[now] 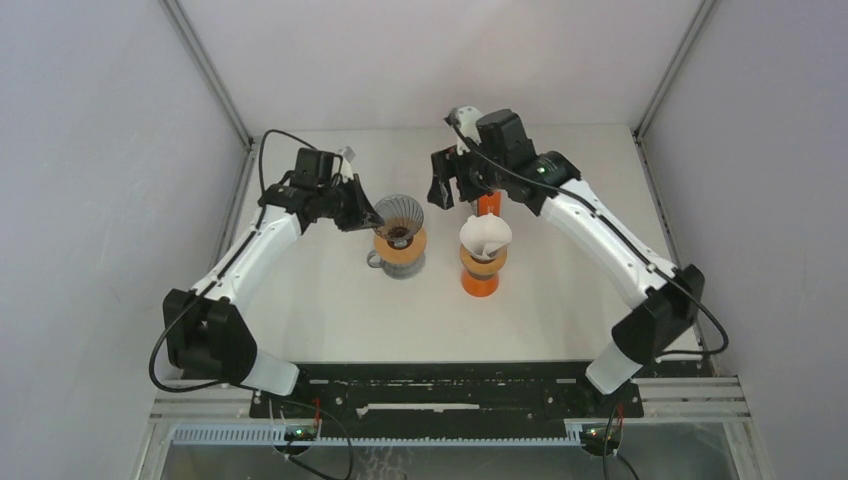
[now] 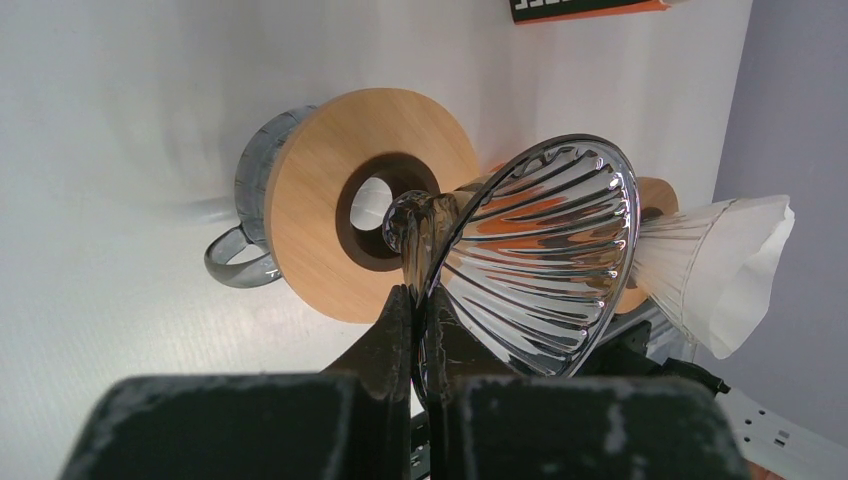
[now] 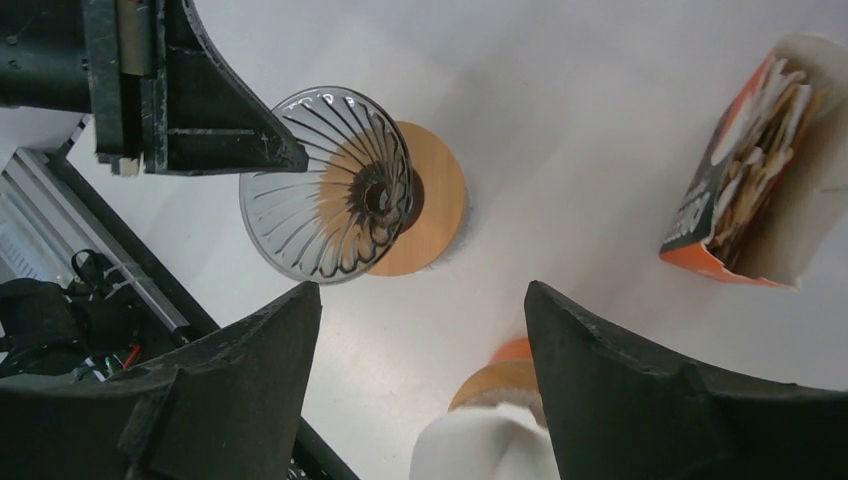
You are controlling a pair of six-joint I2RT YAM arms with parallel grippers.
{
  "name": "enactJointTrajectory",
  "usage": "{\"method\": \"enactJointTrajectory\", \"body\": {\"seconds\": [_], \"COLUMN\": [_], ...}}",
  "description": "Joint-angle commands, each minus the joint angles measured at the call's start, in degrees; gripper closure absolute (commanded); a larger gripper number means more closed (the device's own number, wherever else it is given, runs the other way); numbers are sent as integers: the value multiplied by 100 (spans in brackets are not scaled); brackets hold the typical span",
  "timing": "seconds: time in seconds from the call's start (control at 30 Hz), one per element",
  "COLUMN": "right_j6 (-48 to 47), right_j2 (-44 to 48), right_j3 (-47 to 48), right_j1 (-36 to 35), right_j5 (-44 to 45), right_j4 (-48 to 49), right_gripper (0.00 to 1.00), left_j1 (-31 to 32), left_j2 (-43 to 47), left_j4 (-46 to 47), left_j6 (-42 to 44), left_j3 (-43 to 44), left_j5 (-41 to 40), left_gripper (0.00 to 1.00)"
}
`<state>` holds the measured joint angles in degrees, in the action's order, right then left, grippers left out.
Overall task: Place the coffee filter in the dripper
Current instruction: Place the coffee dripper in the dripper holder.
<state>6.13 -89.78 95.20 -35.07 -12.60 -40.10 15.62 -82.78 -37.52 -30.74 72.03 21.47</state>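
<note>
A white paper coffee filter (image 1: 486,235) sits in a ribbed dripper on a wooden collar over an orange stand (image 1: 480,278). It shows at the bottom of the right wrist view, filter (image 3: 480,445), and at the right of the left wrist view, filter (image 2: 735,270). My right gripper (image 1: 452,192) hovers just behind it, open (image 3: 420,300), nothing between the fingers. My left gripper (image 1: 365,215) is shut (image 2: 432,300) on the rim of a clear glass dripper (image 2: 540,260), tilted above a wooden disc (image 2: 330,190) on a grey mug (image 1: 385,262).
An orange box of filters (image 3: 750,170) stands open behind the stand, close to my right arm. The glass dripper (image 3: 320,200) and the left gripper (image 3: 200,120) are near the right gripper. Grey walls enclose the white table (image 1: 330,310).
</note>
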Motion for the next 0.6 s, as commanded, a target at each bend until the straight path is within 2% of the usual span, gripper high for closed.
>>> {"method": "enactJointTrajectory", "body": {"seconds": [0.0,0.17,0.57], "right_j6": [-119,-105,-51], "right_j2": [-525,-1118,-1920], "right_j3": [617,1034,1513], "right_j1": [-85,-100,-253], "right_j5": [-171,-337,-673], "right_j4": [-234,-405,-504], "right_gripper": [19,28,42], "left_j1": [38,44,38], "left_j2": [-44,-32,-244], "left_j4": [165,136,-1], "left_j6": [113,142,251], "left_j3": [247,198,240], "left_j5": [405,322,103], "left_gripper": [100,100,100]}}
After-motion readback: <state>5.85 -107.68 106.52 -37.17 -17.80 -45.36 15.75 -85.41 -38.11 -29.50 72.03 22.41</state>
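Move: My left hand holds the clear dripper by its rim, body about 5 cm to the right and 3 cm below. The wooden dripper holder is level ahead, some 5 cm to the right and 9 cm below, with the grey server directly under it. From my empty right hand the dripper is about 9 cm left, 3 cm back and 12 cm down; the paper filter is roughly 10 cm right and 7 cm back, the filter box 9 cm right and 10 cm ahead. I bring my open right hand down about 7 cm and left about 5 cm to the dripper's right-hand rim, edging forward only at first, tipping the fingers some 10 degrees further down and narrowing them part-way. My left hand keeps its pinch on the rim and, mostly late on, lowers the dripper about 1.5 cm into line with the holder's hole. ##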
